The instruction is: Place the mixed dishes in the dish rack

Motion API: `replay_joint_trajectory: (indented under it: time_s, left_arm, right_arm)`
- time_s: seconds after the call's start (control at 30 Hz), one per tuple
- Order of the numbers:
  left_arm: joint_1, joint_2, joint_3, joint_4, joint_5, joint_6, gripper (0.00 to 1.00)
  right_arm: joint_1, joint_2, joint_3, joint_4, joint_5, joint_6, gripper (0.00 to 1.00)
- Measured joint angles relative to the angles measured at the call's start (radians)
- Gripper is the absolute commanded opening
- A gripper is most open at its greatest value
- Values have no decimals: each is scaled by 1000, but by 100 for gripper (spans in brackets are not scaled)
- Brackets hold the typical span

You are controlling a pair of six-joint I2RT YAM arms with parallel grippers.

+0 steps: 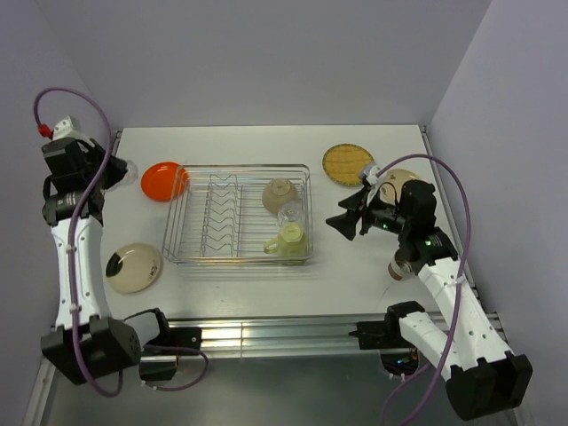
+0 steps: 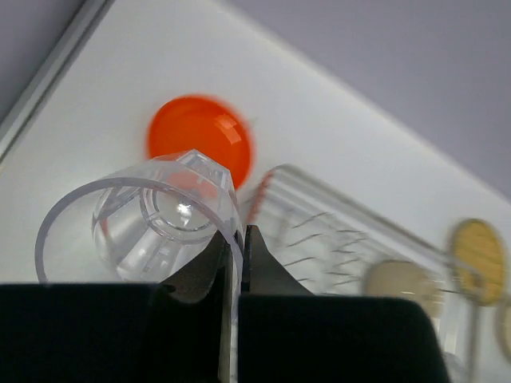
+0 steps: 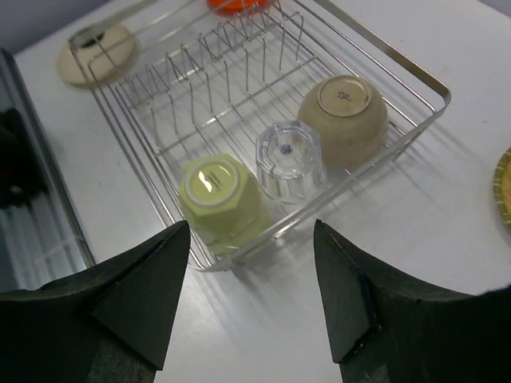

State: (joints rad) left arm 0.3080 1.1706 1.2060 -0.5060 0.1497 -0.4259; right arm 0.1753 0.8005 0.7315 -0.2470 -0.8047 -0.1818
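Observation:
The dish rack [image 1: 191,232] stands mid-table and holds an upturned beige bowl [image 1: 280,195], a clear cup [image 1: 291,213] and a pale green mug [image 1: 288,240]. My left gripper [image 2: 237,235] is shut on the rim of a second clear plastic cup [image 2: 144,223], lifted at the far left beside the orange plate [image 1: 164,180]. My right gripper [image 1: 351,216] hangs open and empty just right of the rack, looking at the mug [image 3: 219,195], the cup [image 3: 289,159] and the bowl [image 3: 343,116].
A cream plate [image 1: 133,266] lies front left. A yellow woven plate [image 1: 348,164] lies back right, with a tan plate [image 1: 401,177] partly hidden behind my right arm. A brown cup [image 1: 404,264] stands by that arm. The plate dividers [image 1: 222,209] hold nothing.

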Motion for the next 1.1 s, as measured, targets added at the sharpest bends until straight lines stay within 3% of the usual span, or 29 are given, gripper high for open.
replay_joint_trajectory:
  time_s: [0.07,0.13,0.2,0.47,0.57,0.83,1.1]
  left_arm:
    - [-24,-53,38,28,57,-47,0]
    - [-66,-91,53,82,129,-108,0]
    - [-132,-110,39,167,227,-211,0]
    - [-593,31,-67,568,416,-565,0]
    - [-683,90,-112,715,443,-674,0]
    - [-766,160,-125,974,460,-822,0]
    - [-787,188,-129,1117,464,-891,0]
  right_arm:
    - [8,39,26,26,-2,80,70]
    - [19,76,51,64,-7,179,78]
    - [32,109,76,101,-9,280,80]
    - [56,240,167,363,18,861,84]
    - [57,275,164,460,29,1091,86]
    - [57,290,75,690,37,1485,94]
    - [58,296,61,762,49,1566,99]
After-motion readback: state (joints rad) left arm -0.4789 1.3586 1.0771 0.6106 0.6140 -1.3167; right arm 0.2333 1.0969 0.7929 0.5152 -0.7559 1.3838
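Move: Some 54 cm to the right of the left hand, 12 cm nearer the base and slightly lower, waits the open right gripper; the rack's middle is 27 cm right, 3 cm ahead and 22 cm down, and the red plate 14 cm ahead, 3 cm right, 26 cm down. From the right hand, the held glass lies 53 cm left, 17 cm ahead; below, about 18 cm down, the green mug is 15 cm left, 7 cm ahead, and the racked glass 14 cm left, 13 cm ahead. Swinging some 37 cm right over the rack and rising about 13 cm, the left hand keeps its pinch on the glass and turns it about 60 degrees clockwise, rolling as well, so its closed end faces the right gripper. The right hand rises 12 cm, drifting left and forward, rolls its wrist some 70 degrees and opens wide. ##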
